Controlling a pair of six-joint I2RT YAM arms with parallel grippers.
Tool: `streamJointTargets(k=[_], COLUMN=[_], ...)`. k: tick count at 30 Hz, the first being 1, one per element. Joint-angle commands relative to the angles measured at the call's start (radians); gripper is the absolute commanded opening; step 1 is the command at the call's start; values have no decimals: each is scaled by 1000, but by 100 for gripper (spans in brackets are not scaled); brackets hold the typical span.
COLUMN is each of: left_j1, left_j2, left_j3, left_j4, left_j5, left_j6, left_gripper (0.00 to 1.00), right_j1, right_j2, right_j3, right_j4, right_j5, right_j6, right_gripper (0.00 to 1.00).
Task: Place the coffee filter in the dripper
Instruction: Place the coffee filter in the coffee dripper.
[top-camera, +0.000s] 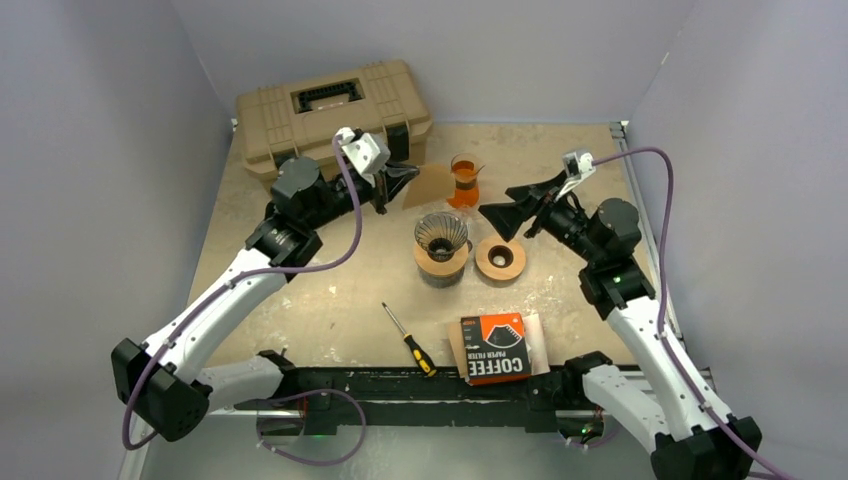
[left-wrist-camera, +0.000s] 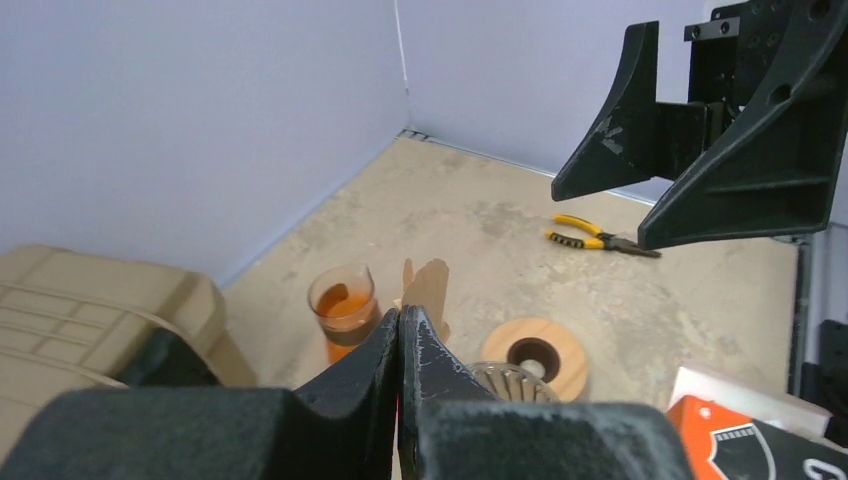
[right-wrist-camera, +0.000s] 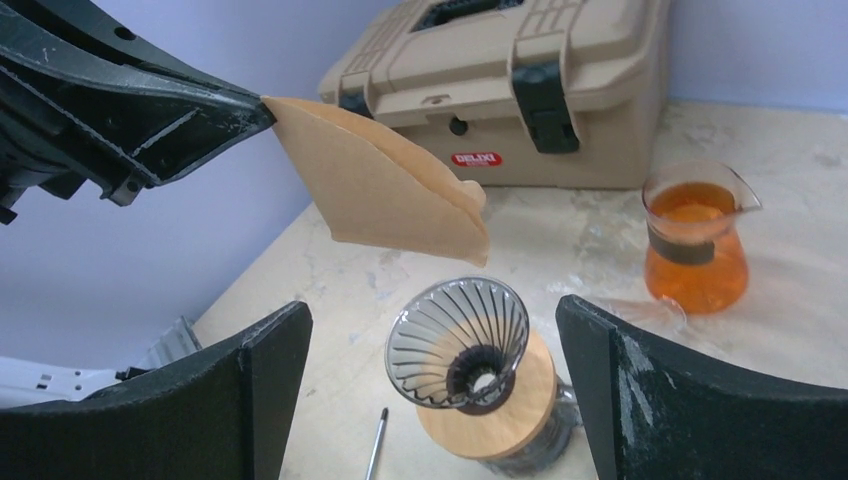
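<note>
A brown paper coffee filter (top-camera: 428, 187) hangs in the air, pinched at one corner by my left gripper (top-camera: 408, 172), which is shut on it. In the right wrist view the coffee filter (right-wrist-camera: 385, 185) hangs just above and behind the dripper (right-wrist-camera: 460, 340). The dripper (top-camera: 442, 235) is a ribbed glass cone on a wooden collar, with nothing in it. My right gripper (top-camera: 500, 222) is open to the right of the dripper, and in its own view the right gripper (right-wrist-camera: 430, 310) frames the dripper from a distance. In the left wrist view the filter (left-wrist-camera: 428, 285) sticks out past the shut left gripper (left-wrist-camera: 400, 318).
A tan toolbox (top-camera: 335, 110) stands at the back left. A glass beaker of orange liquid (top-camera: 463, 180) is behind the dripper, and a wooden ring (top-camera: 500, 258) lies to its right. A screwdriver (top-camera: 408, 340) and a coffee filter box (top-camera: 495, 347) lie near the front. Pliers (left-wrist-camera: 595, 238) lie farther off.
</note>
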Motion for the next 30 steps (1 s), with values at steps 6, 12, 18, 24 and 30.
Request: streamJointTargets(k=[6, 12, 18, 24, 30], left_j1=[4, 5, 5, 4, 4], left_j2=[-58, -105, -159, -171, -192], left_j3=[-9, -93, -189, -207, -228], left_j4=[-87, -48, 13, 32, 97], left_j5=[66, 197, 281, 382, 385], left_j6=[314, 506, 620, 654, 632], left_gripper=[0, 0, 0, 0, 0], right_j1=[-20, -22, -21, -19, -1], right_j2=[93, 136, 179, 243, 266], right_j3=[4, 5, 34, 65, 88], right_j4=[253, 318, 352, 331, 253], right_j5=[-234, -304, -344, -414, -412], right_j6=[35, 35, 13, -21, -100], right_gripper=[94, 99, 99, 99, 99])
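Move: Below and to the right of the left hand, which already holds the filter, the dripper stands about 5 cm back, 5 cm right and 16 cm down. From that hand the orange beaker is some 12 cm ahead and 10 cm right, the spare wooden ring 2 cm back and 17 cm right, both nearly 30 cm below. From the open right hand, the dripper is about 10 cm left, 1 cm back and 13 cm below, the filter 11 cm left, 1 cm ahead and level in height. Bringing the pinched filter back and down over the dripper, the left hand draws back about 6 cm and ends some 3.5 cm lower, rising slightly at the end. It rolls and swings clockwise some 35 degrees in all, so its fingers point mostly right. The right hand, still wide open, eases about 4.5 cm left towards the dripper, turning some 20 degrees counter-clockwise. ##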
